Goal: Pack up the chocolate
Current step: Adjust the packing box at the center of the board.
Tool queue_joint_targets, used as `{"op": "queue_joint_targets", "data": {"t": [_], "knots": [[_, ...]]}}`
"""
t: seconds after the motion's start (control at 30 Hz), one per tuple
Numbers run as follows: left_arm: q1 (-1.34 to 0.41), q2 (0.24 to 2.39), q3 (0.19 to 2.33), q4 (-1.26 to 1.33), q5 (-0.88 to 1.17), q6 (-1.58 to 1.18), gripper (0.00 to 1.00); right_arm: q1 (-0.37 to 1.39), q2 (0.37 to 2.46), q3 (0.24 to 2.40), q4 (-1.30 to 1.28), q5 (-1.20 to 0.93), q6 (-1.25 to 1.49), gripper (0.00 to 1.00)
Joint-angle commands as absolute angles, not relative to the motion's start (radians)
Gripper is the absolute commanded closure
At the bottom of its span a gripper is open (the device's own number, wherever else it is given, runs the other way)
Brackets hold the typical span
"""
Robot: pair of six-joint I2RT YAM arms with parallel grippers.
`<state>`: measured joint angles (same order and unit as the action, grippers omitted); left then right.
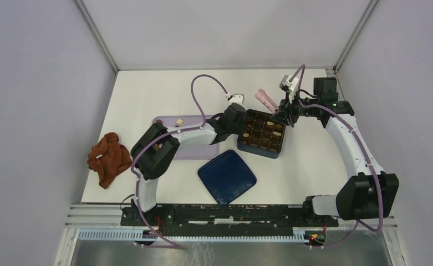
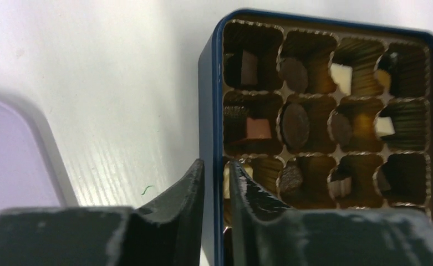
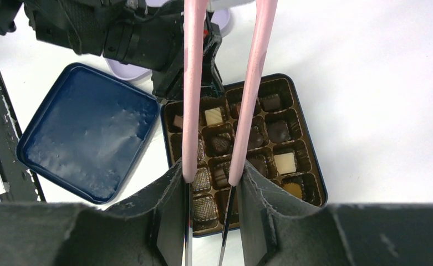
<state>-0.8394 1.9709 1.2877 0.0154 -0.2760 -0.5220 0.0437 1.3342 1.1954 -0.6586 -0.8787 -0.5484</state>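
The chocolate (image 3: 285,162) sits in the brown cups of an open dark-blue box (image 1: 261,152): dark, mid-brown and cream pieces (image 2: 295,120). One cream piece (image 1: 178,121) lies on the lavender tray (image 1: 189,149). My left gripper (image 2: 215,163) stands astride the box's left wall (image 2: 208,111). Its jaws are slightly apart, with a thin gap at the wall. Over the box's far right corner, my right gripper (image 3: 211,169) is shut on the pink tongs (image 3: 192,83). The tong arms are spread, and their tips (image 1: 265,100) hold nothing that I can see.
The blue lid (image 1: 227,177) lies upside down in front of the box, near the arm bases. The reddish-brown cloth (image 1: 108,158) is bunched at the table's left edge. The left arm (image 1: 164,147) stretches across the lavender tray.
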Motion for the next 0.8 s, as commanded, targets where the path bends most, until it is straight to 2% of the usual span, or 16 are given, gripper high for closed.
{"op": "queue_joint_targets", "data": {"t": [0.0, 0.13, 0.27, 0.47, 0.63, 0.77], "knots": [[-0.816, 1.953, 1.359, 0.041, -0.241, -0.594, 0.65, 0.042, 1.349, 1.198, -0.624, -0.873, -0.556, 0.60], [-0.813, 1.894, 1.372, 0.006, -0.242, -0.575, 0.55, 0.043, 1.341, 1.208, -0.639, -0.862, -0.573, 0.60], [-0.811, 1.739, 1.307, -0.020, -0.246, -0.484, 0.49, 0.043, 1.291, 1.202, -0.632, -0.841, -0.606, 0.60], [-0.764, 1.442, 1.180, -0.169, -0.259, -0.362, 0.27, 0.058, 1.237, 1.197, -0.596, -0.795, -0.586, 0.60], [-0.575, 1.201, 1.120, -0.298, -0.126, -0.307, 0.09, 0.207, 1.283, 1.213, -0.606, -0.680, -0.582, 0.60], [-0.480, 1.058, 1.077, -0.355, -0.236, -0.193, 0.03, 0.379, 1.362, 1.259, -0.628, -0.584, -0.579, 0.60]]}}
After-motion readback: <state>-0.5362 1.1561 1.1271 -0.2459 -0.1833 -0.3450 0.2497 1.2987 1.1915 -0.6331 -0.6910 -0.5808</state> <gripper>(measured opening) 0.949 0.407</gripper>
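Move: My left fingers straddle the left wall of the chocolate box near its rim. The box's middle lies about 8 cm to my left hand's right, roughly 1 cm back and 2 cm lower. The purple tray is some 22 cm to that hand's left and 3 cm back; the blue tray is about 5 cm left and 18 cm back. From my right hand, holding the pink tongs, the box's middle lies about 6 cm left, 4 cm ahead and 17 cm below. My left hand opens from a narrow gap to nearly full width, lifting its fingers off either side of the box's left wall. It edges forward slightly as it starts up, then rises about 24 cm and sweeps some 19 cm left over the purple tray, tipping upward about 20 degrees. My right hand keeps the pink tongs, bobs a little, then swings about 4 cm left above the box. ##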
